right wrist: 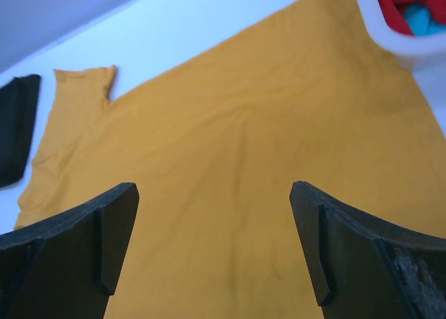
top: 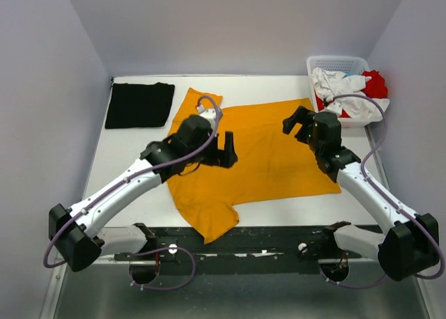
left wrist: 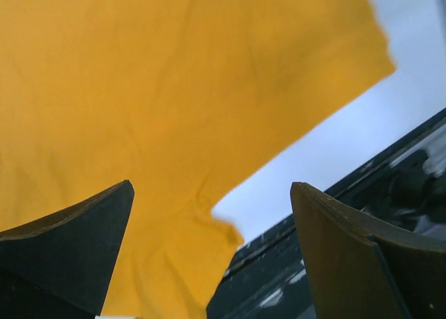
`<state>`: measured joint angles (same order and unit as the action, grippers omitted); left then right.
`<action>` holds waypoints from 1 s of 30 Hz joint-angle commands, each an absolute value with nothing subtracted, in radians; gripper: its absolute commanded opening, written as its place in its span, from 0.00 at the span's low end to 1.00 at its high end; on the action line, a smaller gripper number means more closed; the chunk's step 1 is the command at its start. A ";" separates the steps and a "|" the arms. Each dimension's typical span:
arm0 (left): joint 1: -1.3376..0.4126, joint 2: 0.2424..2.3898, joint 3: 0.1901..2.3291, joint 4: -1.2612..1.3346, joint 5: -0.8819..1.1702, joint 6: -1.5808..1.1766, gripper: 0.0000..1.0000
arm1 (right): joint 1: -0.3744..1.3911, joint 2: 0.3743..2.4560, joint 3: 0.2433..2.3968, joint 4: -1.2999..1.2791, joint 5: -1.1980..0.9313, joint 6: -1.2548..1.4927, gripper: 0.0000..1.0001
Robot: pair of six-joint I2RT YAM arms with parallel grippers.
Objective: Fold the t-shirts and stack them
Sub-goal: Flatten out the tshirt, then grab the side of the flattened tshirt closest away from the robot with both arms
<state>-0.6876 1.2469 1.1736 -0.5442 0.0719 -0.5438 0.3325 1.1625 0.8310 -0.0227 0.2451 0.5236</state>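
A mustard t-shirt [top: 268, 155] lies spread flat across the middle of the white table, one sleeve toward the back left and one hanging near the front edge. A black t-shirt [top: 139, 104] lies folded at the back left. White and red t-shirts [top: 348, 89] are heaped in the basket. My left gripper [top: 228, 150] hovers open over the mustard shirt's left half, with nothing between its fingers [left wrist: 77, 249]. My right gripper [top: 296, 122] hovers open over the shirt's right part, also with nothing in it. In the right wrist view the mustard cloth [right wrist: 244, 159] fills the space below the open right gripper [right wrist: 214, 187].
A white lattice basket [top: 339, 61] stands at the back right corner, its rim [right wrist: 404, 44] close to the shirt's edge. The dark front rail [left wrist: 313, 263] runs along the near table edge. Grey walls enclose the table on three sides.
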 commanded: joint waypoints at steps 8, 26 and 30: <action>-1.199 1.243 0.935 -0.935 -0.263 -0.865 0.98 | 0.331 1.024 0.711 -0.249 0.405 0.623 1.00; -1.390 1.481 0.813 -0.820 -0.027 -0.746 0.46 | 0.331 1.064 0.723 -0.324 0.489 0.656 1.00; -1.390 1.505 0.857 -0.869 -0.091 -0.757 0.07 | 0.331 1.054 0.729 -0.382 0.558 0.711 1.00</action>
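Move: The overhanging tip of the near t-shirt sleeve lies about 24 cm back from my left hand, 5 cm to its left and 22 cm below. The sleeve's other corner is some 16 cm back and 6 cm to the right of the hand. The notch where sleeve meets body is about 10 cm back and 5 cm to the right, both roughly 20 cm down. From my right hand the tip lies 33 cm back, 28 cm left and 20 cm below. I sweep my left hand back and down, about 24 cm back and just over 20 down, to the sleeve tip past the near table edge, turning the wrist until the fingers point straight down. Slowing there, I close the wide-open fingers on that corner and pinch it. My right hand, still open over the shirt, eases some 10 cm down, back and right. ##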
